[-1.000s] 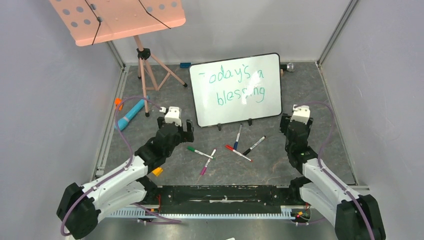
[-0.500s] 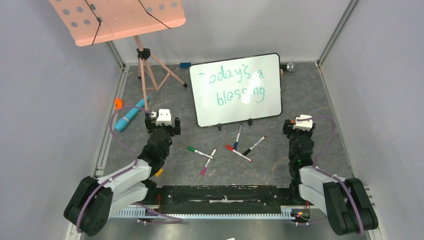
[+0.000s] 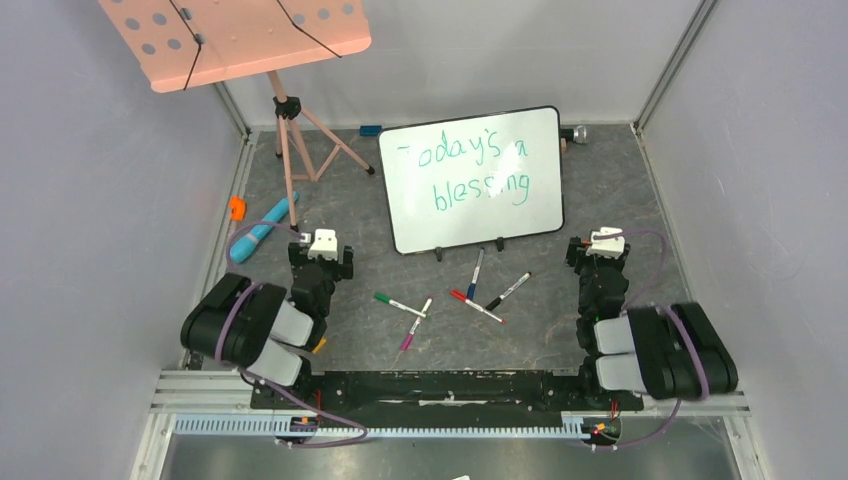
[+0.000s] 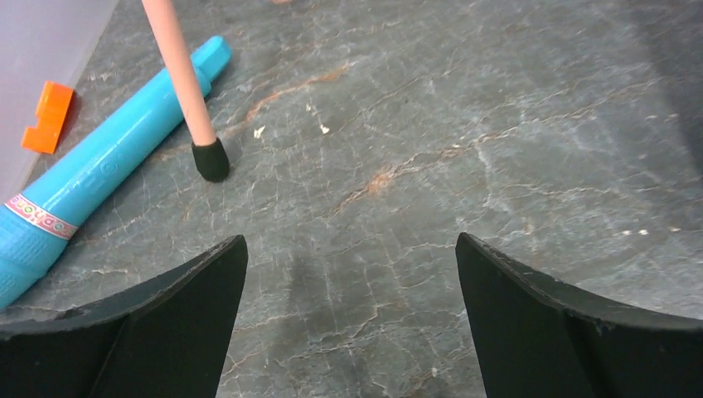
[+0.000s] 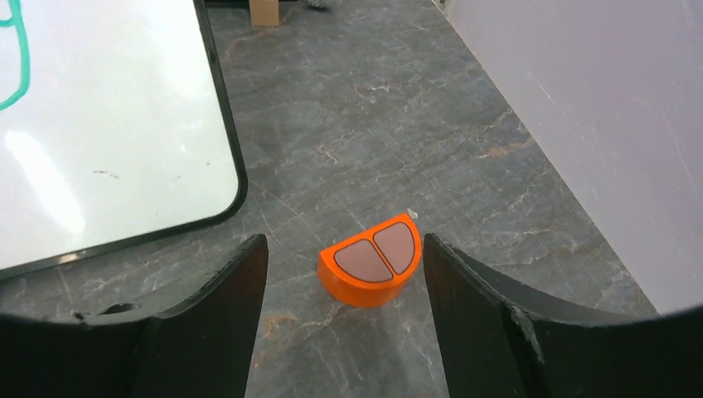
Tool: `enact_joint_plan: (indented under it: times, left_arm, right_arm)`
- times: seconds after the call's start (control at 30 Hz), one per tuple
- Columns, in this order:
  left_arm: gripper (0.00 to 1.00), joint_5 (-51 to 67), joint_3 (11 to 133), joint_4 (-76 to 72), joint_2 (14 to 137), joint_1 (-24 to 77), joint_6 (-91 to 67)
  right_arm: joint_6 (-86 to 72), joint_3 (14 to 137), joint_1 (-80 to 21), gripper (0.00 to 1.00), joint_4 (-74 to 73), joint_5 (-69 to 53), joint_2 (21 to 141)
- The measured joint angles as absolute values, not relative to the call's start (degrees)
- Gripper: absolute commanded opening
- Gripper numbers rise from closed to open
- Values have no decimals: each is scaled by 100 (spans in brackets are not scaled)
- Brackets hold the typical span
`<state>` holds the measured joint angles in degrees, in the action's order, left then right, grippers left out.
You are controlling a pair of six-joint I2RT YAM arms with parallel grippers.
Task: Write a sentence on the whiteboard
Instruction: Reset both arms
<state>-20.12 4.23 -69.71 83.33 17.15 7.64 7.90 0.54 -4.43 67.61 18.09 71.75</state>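
Note:
The whiteboard [image 3: 470, 178] leans upright at the back middle of the table, and its lower right corner [image 5: 108, 124] shows in the right wrist view. The teal sentence [image 3: 478, 170] on it runs in two lines. My left gripper [image 3: 321, 252] hangs open over bare table to the board's left, and the left wrist view shows nothing between its fingers [image 4: 348, 249]. My right gripper [image 3: 600, 250] is open to the board's right. Nothing sits between its fingers [image 5: 344, 249]. A small orange half-round piece [image 5: 370, 261] lies on the table just past its tips.
Several markers [image 3: 478, 290] lie scattered in front of the board, a green-capped one [image 3: 398, 303] furthest left. A pink music stand [image 3: 240, 38] has a tripod foot [image 4: 211, 159] beside a teal tube [image 4: 99, 157]. A small orange clip [image 4: 48, 116] lies by the left wall.
Both arms have changed pose. The left gripper has moved to the left. The right gripper has stayed near the board's right corner. Both stay open.

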Motion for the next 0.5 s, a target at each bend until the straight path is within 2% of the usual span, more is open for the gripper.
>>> enact_joint_plan:
  times: [0.07,0.1,0.13,0.5]
  left_arm:
    - [100,-1892,351,-7380,8746,1575,762]
    - [100,-1833,353,-7424,8794,1507,760]
    - [100,-1756,379,-7395,8764,1409,757]
    - [100,-1643,1441,-6353,8580,679,224]
  right_arm:
    - [766,58,-423,76,7516,1800,7791]
    - [760,51,-419,85,7570,1776,7874]
    - [762,51,-414,98,7546,1745,7870]
    - [821,51,-427,98,7856,1584,7874]
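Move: Both hands are empty. The nearest tripod foot is about 8 cm ahead of the left hand, 7 cm to its left and some 9 cm lower; the blue cylinder's middle is also 8 cm ahead but 14 cm to the left. From the right hand, the orange block lies roughly 5 cm ahead, straight on and 10 cm below, with the whiteboard's middle about 18 cm ahead and 30 cm to the left. Open left hand goes about 6 cm forward, left and up, nearing the tripod foot; right gripper opens wide. ##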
